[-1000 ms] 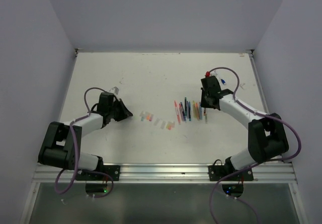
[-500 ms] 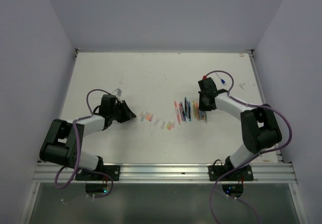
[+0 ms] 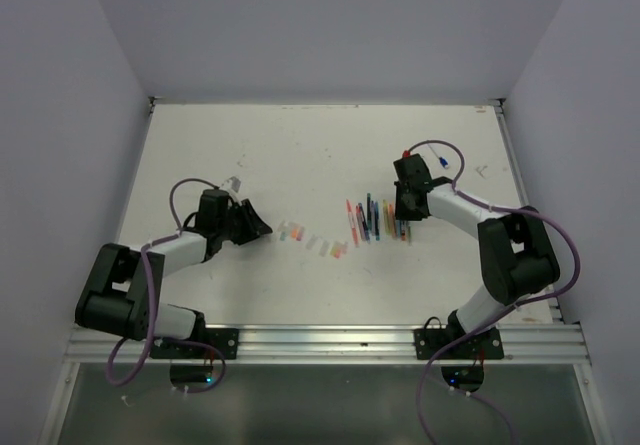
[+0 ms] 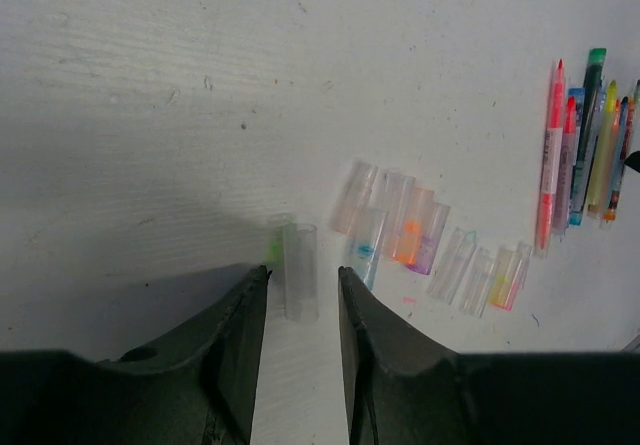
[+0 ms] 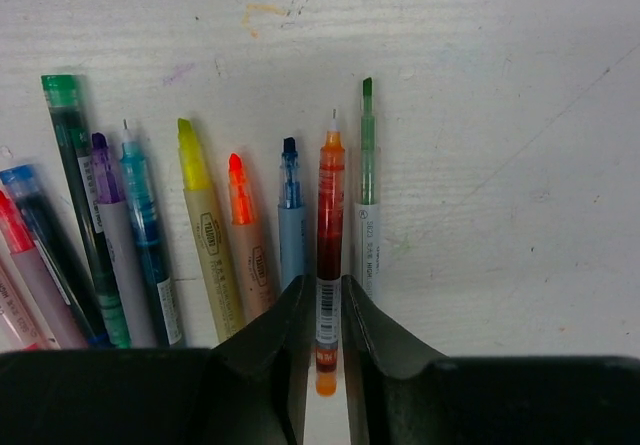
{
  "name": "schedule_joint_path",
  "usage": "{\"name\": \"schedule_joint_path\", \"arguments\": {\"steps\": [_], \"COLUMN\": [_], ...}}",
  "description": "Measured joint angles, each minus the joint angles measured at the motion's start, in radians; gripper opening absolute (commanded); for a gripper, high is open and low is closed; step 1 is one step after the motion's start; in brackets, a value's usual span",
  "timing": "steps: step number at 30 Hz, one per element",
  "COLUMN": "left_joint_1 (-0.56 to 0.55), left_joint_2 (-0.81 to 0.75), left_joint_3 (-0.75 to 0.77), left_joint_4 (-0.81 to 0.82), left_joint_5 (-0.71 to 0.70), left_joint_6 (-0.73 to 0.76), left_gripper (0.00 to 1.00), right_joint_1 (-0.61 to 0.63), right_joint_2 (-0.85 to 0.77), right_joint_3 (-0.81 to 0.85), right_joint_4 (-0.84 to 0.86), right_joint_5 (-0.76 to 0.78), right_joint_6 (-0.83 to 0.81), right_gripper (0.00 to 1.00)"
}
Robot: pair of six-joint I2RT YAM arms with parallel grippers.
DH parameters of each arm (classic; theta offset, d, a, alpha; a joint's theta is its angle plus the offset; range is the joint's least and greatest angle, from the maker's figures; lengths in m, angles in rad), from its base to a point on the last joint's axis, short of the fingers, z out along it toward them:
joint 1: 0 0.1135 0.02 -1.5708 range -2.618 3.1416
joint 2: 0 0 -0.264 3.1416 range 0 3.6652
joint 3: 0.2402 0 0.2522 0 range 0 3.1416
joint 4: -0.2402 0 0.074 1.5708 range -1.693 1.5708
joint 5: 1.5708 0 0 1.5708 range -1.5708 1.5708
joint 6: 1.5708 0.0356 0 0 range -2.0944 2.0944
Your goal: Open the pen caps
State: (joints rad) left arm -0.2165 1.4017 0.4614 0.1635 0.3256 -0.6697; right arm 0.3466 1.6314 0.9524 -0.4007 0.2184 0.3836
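A clear pen cap (image 4: pixel 300 283) lies on the table between the fingertips of my left gripper (image 4: pixel 303 273), with a gap on each side; that gripper is open. Just right of it lie several more pen caps (image 4: pixel 410 227), pale pink, orange and yellow, in a loose row (image 3: pixel 310 239). The pens (image 3: pixel 378 221) lie side by side further right. My right gripper (image 5: pixel 324 283) straddles the rear of a red-orange pen (image 5: pixel 329 215) lying uncapped in that row, its jaws slightly parted round the barrel. Beside it lie a green pen (image 5: pixel 366 205) and a blue pen (image 5: pixel 291 225).
White walls close in the table on the left, back and right. A metal rail (image 3: pixel 330 340) runs along the near edge by the arm bases. A small object lies near the right wall.
The left jaws have spread, and the clear cap lies between them on the table. The right gripper came down onto the pen row, and its jaws have parted slightly round the red-orange pen.
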Motion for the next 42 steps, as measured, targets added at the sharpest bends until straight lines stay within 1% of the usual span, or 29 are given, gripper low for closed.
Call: {"name": "schedule_joint_path", "arguments": {"steps": [4,8,11,14,15,17,18,21,23,24,27,31,42], "left_joint_1": [0.000,0.000,0.000,0.000,0.000,0.000,0.000,0.000,0.000,0.000,0.000,0.000,0.000], "left_joint_2": [-0.016,-0.036,-0.054,-0.082,-0.094,-0.113,-0.122,-0.151,-0.173,-0.181,-0.205,-0.224,-0.217], "left_joint_3": [-0.004,-0.013,-0.018,-0.026,-0.032,-0.043,-0.048,-0.064,-0.076,-0.080,-0.091,-0.101,-0.101], "left_joint_4": [-0.001,0.000,0.000,0.003,0.008,0.010,0.011,0.017,0.021,0.024,0.034,0.052,0.066], "left_joint_5": [0.000,0.000,0.002,0.005,0.005,0.010,0.012,0.022,0.027,0.029,0.035,0.041,0.049], "left_joint_6": [0.000,0.000,-0.001,-0.002,-0.002,-0.003,-0.003,-0.007,-0.010,-0.010,-0.017,-0.018,-0.018], "left_gripper": [0.39,0.40,0.41,0.43,0.44,0.45,0.46,0.52,0.57,0.58,0.60,0.61,0.61], "right_joint_1": [0.000,0.000,-0.002,-0.023,-0.039,-0.081,-0.104,-0.172,-0.216,-0.233,-0.278,-0.307,-0.339], "right_joint_2": [0.000,0.000,0.000,0.019,0.042,0.109,0.143,0.251,0.324,0.355,0.425,0.491,0.594], "right_joint_3": [0.007,0.047,0.092,0.175,0.220,0.316,0.360,0.483,0.556,0.585,0.649,0.703,0.770], "right_joint_4": [-0.008,-0.023,-0.040,-0.057,-0.061,-0.051,-0.050,-0.057,-0.063,-0.066,-0.084,-0.099,-0.096], "right_joint_5": [0.002,0.008,0.031,0.054,0.058,0.075,0.084,0.097,0.103,0.104,0.105,0.105,0.075], "right_joint_6": [0.001,0.001,0.000,-0.005,-0.007,-0.015,-0.021,-0.034,-0.040,-0.042,-0.048,-0.059,-0.103], "right_gripper": [0.28,0.29,0.35,0.44,0.53,0.63,0.70,0.78,0.82,0.84,0.86,0.86,0.84]}}
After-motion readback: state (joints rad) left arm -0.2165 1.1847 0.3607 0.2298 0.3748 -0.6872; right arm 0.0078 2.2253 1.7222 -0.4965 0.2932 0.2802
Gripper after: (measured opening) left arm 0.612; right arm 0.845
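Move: The blue-capped marker lies about 23 cm ahead of the right hand and 11 cm to its right, roughly level with its fingertips, its cap on the near right end. The red pen, middle about 2 cm ahead, still lies between this hand's fingers; the green pen is 2 cm to the right of the red one, and the yellow pen about 6 cm to the left of the red one. From the left hand the marker is some 25 cm ahead and 53 cm to the right. The right hand rises clear of the red pen and swings forward and to the right in an arc about 6 cm high, some 19 cm out and 13 cm across, sinking again at the far end over the blue-capped marker, while it turns roughly 18 degrees clockwise and opens wide so that its fingers stand either side of the cap end without closing. Meanwhile the left hand lifts about 4 cm off the clear cap between its fingertips, opening further and tipping its fingers up a little. ##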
